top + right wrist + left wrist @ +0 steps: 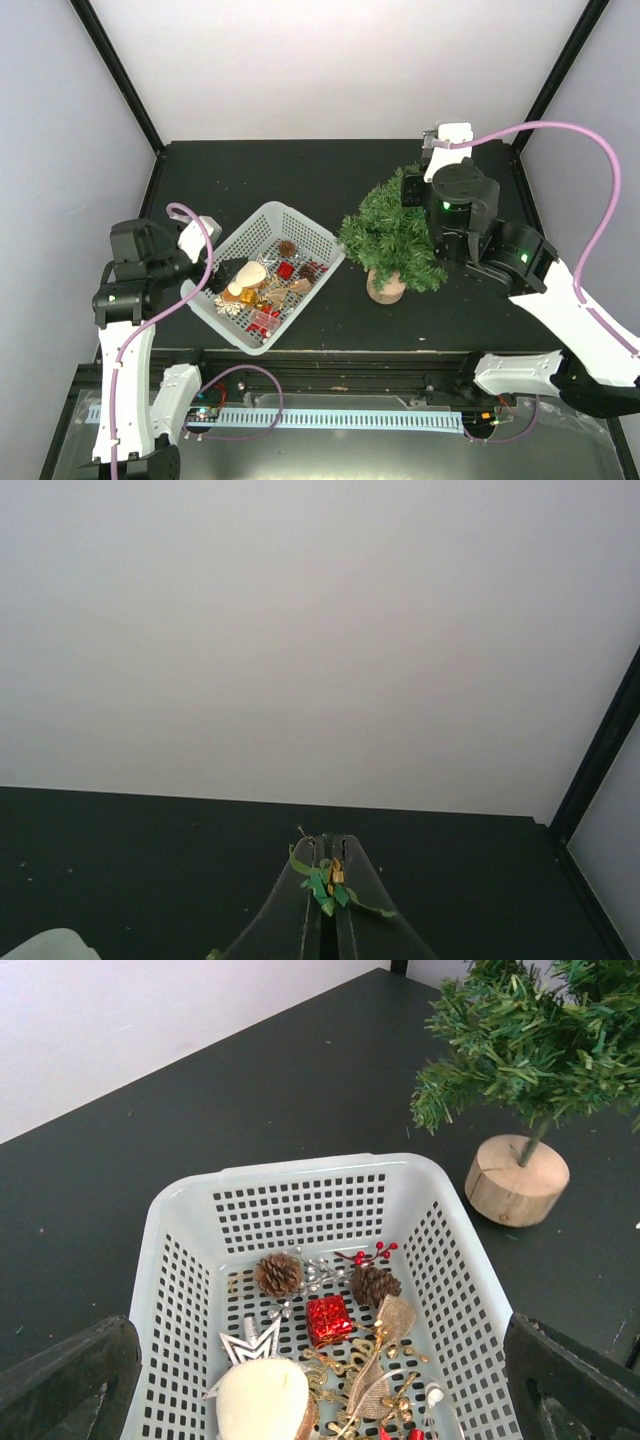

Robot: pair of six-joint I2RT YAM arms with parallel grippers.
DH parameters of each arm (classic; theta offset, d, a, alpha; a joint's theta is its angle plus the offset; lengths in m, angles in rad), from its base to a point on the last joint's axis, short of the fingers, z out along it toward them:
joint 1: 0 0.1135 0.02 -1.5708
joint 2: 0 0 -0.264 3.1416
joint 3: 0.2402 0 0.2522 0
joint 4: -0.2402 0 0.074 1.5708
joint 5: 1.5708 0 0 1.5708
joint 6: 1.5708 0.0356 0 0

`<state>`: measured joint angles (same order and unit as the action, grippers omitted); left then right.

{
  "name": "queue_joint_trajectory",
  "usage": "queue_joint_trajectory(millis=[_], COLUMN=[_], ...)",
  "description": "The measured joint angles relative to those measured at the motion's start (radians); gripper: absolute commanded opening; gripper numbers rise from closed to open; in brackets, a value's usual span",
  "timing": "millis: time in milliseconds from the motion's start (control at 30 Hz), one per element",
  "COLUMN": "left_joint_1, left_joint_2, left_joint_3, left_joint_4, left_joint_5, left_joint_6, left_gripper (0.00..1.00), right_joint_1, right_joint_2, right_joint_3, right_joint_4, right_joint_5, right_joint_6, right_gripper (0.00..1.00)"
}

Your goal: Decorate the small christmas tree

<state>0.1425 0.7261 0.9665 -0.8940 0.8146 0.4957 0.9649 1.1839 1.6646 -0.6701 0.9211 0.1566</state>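
The small christmas tree [395, 235] stands upright on its round wooden base [386, 288], right of a white perforated basket [270, 212]. My left gripper [320, 1390] hangs open over the basket's near end, with nothing between its fingers [70, 1380]. Below it lie two pine cones [278, 1273], a red gift box [329, 1320], a silver star [250, 1342], a cream round ornament [262, 1400], red berries [372, 1254] and a burlap bow [390, 1325]. My right gripper [327, 855] is shut on a small green and gold sprig [330, 883]. It sits behind the tree's top [412, 192].
The tree [540, 1040] and its base [517, 1180] stand just past the basket's far right corner [420, 1165]. A white back wall and black corner posts [600, 750] bound the dark table [300, 170]. A white basket corner [45, 945] shows low left in the right wrist view.
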Motion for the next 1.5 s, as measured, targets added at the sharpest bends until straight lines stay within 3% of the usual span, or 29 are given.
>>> queue_joint_trajectory(millis=[633,1200,1300,1400,1500], left_joint_1=[0.0,0.0,0.0,0.0,0.0], left_joint_2=[-0.013,-0.057,-0.059,-0.058,-0.052], left_joint_3=[-0.003,-0.053,-0.053,-0.053,-0.052], left_joint_4=[0.002,0.009,0.009,0.008,0.002], left_joint_5=[-0.011,-0.027,-0.028,-0.029,-0.034], left_joint_6=[-0.029,-0.041,-0.042,-0.04,-0.036], left_gripper=[0.99,0.99,0.99,0.99,0.99], right_joint_1=[0.196,0.242,0.242,0.243,0.243], right_joint_2=[-0.024,-0.072,-0.098,-0.123,-0.153], right_joint_3=[-0.091,-0.157,-0.176,-0.195,-0.214], right_joint_4=[0.092,0.163,0.16,0.159,0.154], right_joint_5=[0.023,0.015,-0.001,-0.016,-0.032], right_joint_6=[0.052,0.069,0.084,0.106,0.115], right_gripper=[0.01,0.01,0.11,0.44,0.59])
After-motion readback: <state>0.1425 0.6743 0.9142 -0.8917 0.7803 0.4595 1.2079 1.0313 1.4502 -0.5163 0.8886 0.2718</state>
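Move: The right hand has the tree's tip pinched, with the tree's middle some 22 cm below the fingers. Its spot on the table is about 5 cm back, 5 cm left and 45 cm down. The basket's middle is roughly 30 cm left, 2 cm ahead and 43 cm down, and the red gift box in it 25 cm left and 4 cm ahead, equally low. From the left hand, that spot is about 28 cm right, 3 cm ahead and 26 cm down. Still pinching the tree's tip, the right hand carries the tree left and back beside the basket, about 6 cm left and 4 cm back, sinking about 1 cm and turning counter-clockwise. It then eases a little right and back, rolls its left side up to about 10 degrees, and opens to around half, letting go of the tip. ##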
